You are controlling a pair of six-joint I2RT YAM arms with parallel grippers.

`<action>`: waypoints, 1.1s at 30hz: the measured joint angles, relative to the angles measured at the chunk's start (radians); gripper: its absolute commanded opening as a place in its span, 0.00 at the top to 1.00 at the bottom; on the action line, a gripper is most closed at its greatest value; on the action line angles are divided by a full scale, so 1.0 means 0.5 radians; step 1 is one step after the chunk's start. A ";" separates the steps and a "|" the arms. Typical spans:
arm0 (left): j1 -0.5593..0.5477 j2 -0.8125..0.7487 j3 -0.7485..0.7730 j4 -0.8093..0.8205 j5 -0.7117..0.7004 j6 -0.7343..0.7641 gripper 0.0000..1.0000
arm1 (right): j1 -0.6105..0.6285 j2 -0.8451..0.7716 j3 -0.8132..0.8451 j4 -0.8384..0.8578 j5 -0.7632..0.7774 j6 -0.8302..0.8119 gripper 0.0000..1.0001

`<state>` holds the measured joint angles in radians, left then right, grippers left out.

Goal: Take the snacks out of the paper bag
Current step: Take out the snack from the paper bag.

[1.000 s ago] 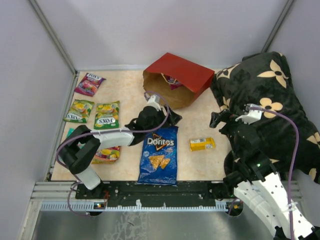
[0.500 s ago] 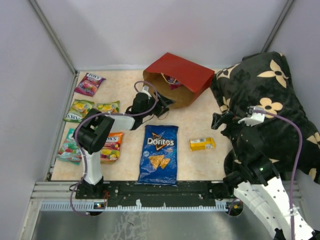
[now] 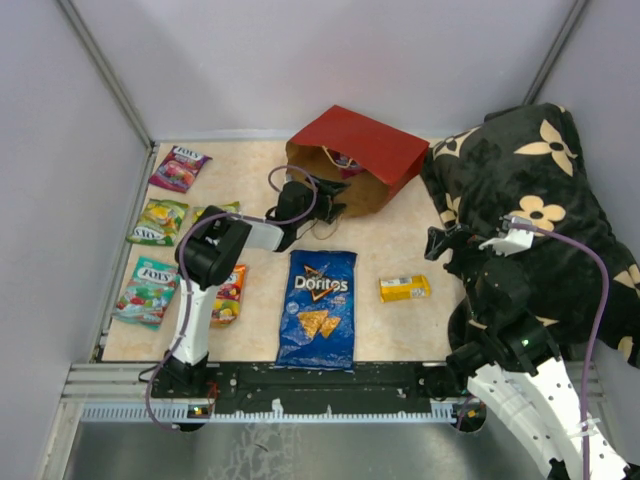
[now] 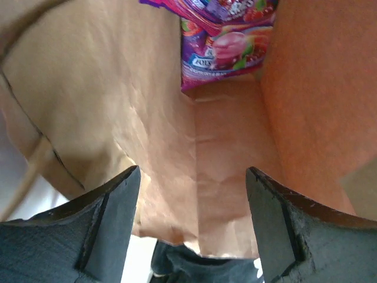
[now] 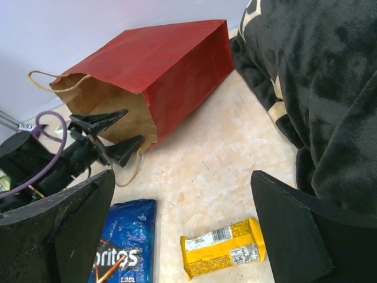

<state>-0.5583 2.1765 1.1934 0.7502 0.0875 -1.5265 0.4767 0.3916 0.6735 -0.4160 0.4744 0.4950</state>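
Observation:
The red paper bag point(image 3: 365, 150) lies on its side at the back, its brown mouth facing the left arm. My left gripper point(image 3: 318, 200) is open at that mouth, its jaws apart over the brown paper inside point(image 4: 191, 171) and holding nothing. A purple candy packet point(image 4: 227, 41) lies deeper in the bag. The blue Doritos bag point(image 3: 320, 308) and the yellow box point(image 3: 404, 288) lie on the table. My right gripper point(image 5: 182, 177) hangs open and empty above the table near the yellow box point(image 5: 222, 254).
Candy packets lie along the left side: purple point(image 3: 178, 167), green point(image 3: 157, 221), teal point(image 3: 145, 290) and orange point(image 3: 228, 295). A black flowered cushion point(image 3: 530, 200) fills the right side behind the right arm. Grey walls close in the table.
My left arm has moved farther in at the paper bag's mouth, uncovering the teal packet. The right arm has barely shifted.

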 measured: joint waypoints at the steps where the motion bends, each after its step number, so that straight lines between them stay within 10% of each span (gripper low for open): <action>1: 0.001 0.056 0.043 0.003 -0.013 -0.031 0.22 | 0.000 0.000 0.000 -0.005 -0.001 0.008 0.01; 18: 0.014 0.439 0.941 -0.556 -0.307 0.042 0.20 | 0.000 -0.152 -0.013 -0.202 0.021 0.085 0.01; 33: 0.063 0.625 1.434 -1.067 -0.858 0.738 0.20 | 0.000 -0.152 -0.050 -0.211 0.003 0.113 0.01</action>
<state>-0.5266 2.4889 1.9106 0.2169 -0.3416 -1.1576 0.4767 0.3157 0.6483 -0.5213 0.4759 0.5514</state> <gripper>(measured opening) 0.802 0.991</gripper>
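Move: The berry candy pouch I want lies inside the paper bag, about 16 cm ahead of my left hand, 2 cm to the right and some 3 cm lower. The paper bag's middle is roughly 12 cm ahead and 5 cm right. The Doritos bag lies about 26 cm back and 6 cm left, the yellow pack about 22 cm back and 15 cm right. From my right hand the pouch is about 38 cm ahead, 22 cm left and 20 cm lower. From the paper bag's mouth I push my open left hand deeper in under the red upper side, about 14 cm forward. It first drifts a little right, then swings back left past its start. In the second half I roll its left side up some 30 degrees and turn it counter-clockwise, pointing the fingers at the berry pouch without gripping. My empty right hand drifts slightly down and back. ##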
